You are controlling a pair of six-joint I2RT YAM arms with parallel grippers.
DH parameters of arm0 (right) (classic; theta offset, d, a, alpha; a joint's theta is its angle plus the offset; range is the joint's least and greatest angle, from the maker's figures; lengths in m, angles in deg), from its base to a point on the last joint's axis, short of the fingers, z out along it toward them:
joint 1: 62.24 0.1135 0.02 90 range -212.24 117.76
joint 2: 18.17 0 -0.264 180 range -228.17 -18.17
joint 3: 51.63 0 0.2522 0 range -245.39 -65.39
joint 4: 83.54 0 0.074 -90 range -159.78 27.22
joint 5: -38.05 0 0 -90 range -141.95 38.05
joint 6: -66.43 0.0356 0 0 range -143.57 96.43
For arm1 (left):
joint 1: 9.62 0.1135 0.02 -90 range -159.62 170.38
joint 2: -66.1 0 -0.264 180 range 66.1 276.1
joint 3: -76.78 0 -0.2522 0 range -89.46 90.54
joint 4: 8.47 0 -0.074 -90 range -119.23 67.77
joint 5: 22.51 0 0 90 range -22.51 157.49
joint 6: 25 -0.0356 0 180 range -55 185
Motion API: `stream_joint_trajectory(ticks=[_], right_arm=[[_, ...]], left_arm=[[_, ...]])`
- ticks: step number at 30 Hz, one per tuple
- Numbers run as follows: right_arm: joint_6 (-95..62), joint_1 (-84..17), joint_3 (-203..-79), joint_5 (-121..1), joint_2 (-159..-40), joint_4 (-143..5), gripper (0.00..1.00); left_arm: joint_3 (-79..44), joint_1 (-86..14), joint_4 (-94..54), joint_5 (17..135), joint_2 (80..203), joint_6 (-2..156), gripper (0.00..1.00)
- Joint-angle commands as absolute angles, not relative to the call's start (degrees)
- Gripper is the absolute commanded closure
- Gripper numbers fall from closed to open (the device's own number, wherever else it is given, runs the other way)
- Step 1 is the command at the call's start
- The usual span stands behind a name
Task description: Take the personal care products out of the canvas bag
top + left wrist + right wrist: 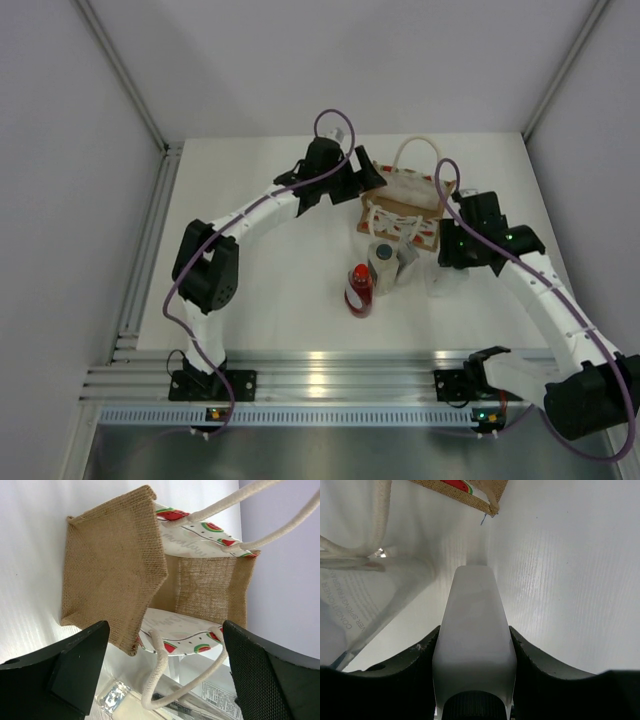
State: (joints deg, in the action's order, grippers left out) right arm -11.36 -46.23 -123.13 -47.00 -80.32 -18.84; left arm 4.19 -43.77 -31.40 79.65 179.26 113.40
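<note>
The canvas bag (404,205) lies at the back middle of the table, and its burlap side (112,575) is turned toward the left wrist camera. My left gripper (364,176) hovers just left of it, open (165,630), with nothing between its fingers (75,670). A cream rope handle (159,677) hangs ahead of them. A red bottle (359,290) and two whitish containers (383,262) stand on the table in front of the bag. Right of the bag, my right gripper (447,262) is shut on a whitish bottle (472,625) with a dark cap, its far end down by the table.
A printed whitish pouch (355,600) stands left of the held bottle in the right wrist view, near the bag's corner (490,507). White walls close the table in at the back and sides. An aluminium rail (320,380) runs along the near edge.
</note>
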Motion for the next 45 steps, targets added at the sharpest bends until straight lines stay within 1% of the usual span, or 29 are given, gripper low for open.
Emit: stream_joint_trajectory(ticks=[1,6,14,22,25,26,27,29,32,34,36,37,38,40,41,43,44,45], right_arm=[[-10.82,-45.45,-124.63,-45.45,-79.34,-26.98,1.0],[-11.26,-45.01,-124.46,-44.75,-80.83,-26.98,1.0],[-11.79,-44.75,-123.93,-44.92,-83.38,-26.98,1.0],[-12.76,-44.66,-123.31,-47.12,-88.56,-26.98,1.0],[-12.85,-44.75,-123.4,-46.86,-89.62,-27.24,0.92],[-12.85,-44.75,-123.4,-46.77,-89.71,-27.24,0.83],[-12.67,-44.75,-123.4,-45.99,-89.71,-27.42,0.77],[-12.67,-44.66,-123.49,-45.8,-89.45,-27.68,0.69],[-12.58,-44.66,-124.28,-45.01,-89.01,-27.77,0.58],[-12.58,-44.75,-124.81,-44.92,-88.57,-27.77,0.54],[-12.5,-44.75,-125.33,-44.14,-87.96,-27.94,0.47],[-12.58,-44.66,-125.42,-43.96,-87.61,-27.95,0.34],[-12.41,-44.75,-125.69,-43.87,-87.34,-27.95,0.24],[-12.41,-44.75,-126.3,-44.04,-86.38,-27.95,0.23],[-12.41,-44.66,-126.65,-44.04,-85.94,-27.86,0.19],[-12.41,-44.66,-127.18,-43.96,-84.45,-27.86,0.04],[-12.32,-44.75,-127.53,-43.78,-83.74,-27.77,0.01],[-12.23,-44.75,-127.53,-43.52,-82.26,-27.77,0.01]], left_arm=[[5.99,-43.55,-30.57,79.62,173.5,111.5,0.01],[5.2,-43.55,-33.3,73.75,168.77,107.81,0.01],[-0.68,-43.46,-36.02,65.83,158.83,103.15,0.01],[-7.36,-43.46,-38.84,63.18,147.49,100.69,0.01],[-9.99,-43.55,-39.45,62.57,143.71,100.33,0.01],[-10.79,-43.46,-39.46,62.48,142.75,100.33,0.01],[-11.58,-43.46,-39.37,62.74,141.0,100.24,0.01],[-14.13,-43.46,-39.46,62.39,138.27,100.16,0.01],[-17.73,-43.46,-40.16,60.64,134.67,100.33,0.01],[-19.49,-43.46,-40.42,60.2,132.9,100.51,0.01],[-21.6,-43.46,-41.56,60.02,130.88,100.6,0.01],[-22.04,-43.55,-42.0,59.84,130.26,100.42,0.01],[-22.57,-43.46,-42.53,59.76,128.86,100.16,0.01],[-23.71,-43.46,-44.46,58.36,127.71,99.46,0.01],[-23.98,-43.55,-45.34,57.83,126.58,99.28,0.01],[-24.07,-43.46,-48.41,56.77,125.6,97.97,0.01],[-23.98,-43.46,-49.81,55.11,124.73,97.52,0.01],[-23.37,-43.46,-53.57,53.79,124.28,97.26,0.01]])
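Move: The white bottle with the dark cap hangs by its neck in the right fingers. Its landing spot is about 3 cm ahead of that hand, 1 cm to its left and 18 below. To the hand's left, some 10 cm lower, stand the conditioner bottle (11 cm left, 5 ahead) and the clear bottle (16 left, 4 ahead). From the left hand, the same spot lies about 16 cm back, 17 right and 21 below; the canvas bag is 3 ahead, 8 right and 13 below. The white bottle is lowered about 3 cm by the right hand and carried nearly as far forward, to stand beside the conditioner bottle; there the right fingers open wide and rise some 2 cm. Meanwhile the empty left hand, already open, climbs away from the bag, then swings left and back, sinking slightly at the end, its fingers tipping up some 20 degrees. ##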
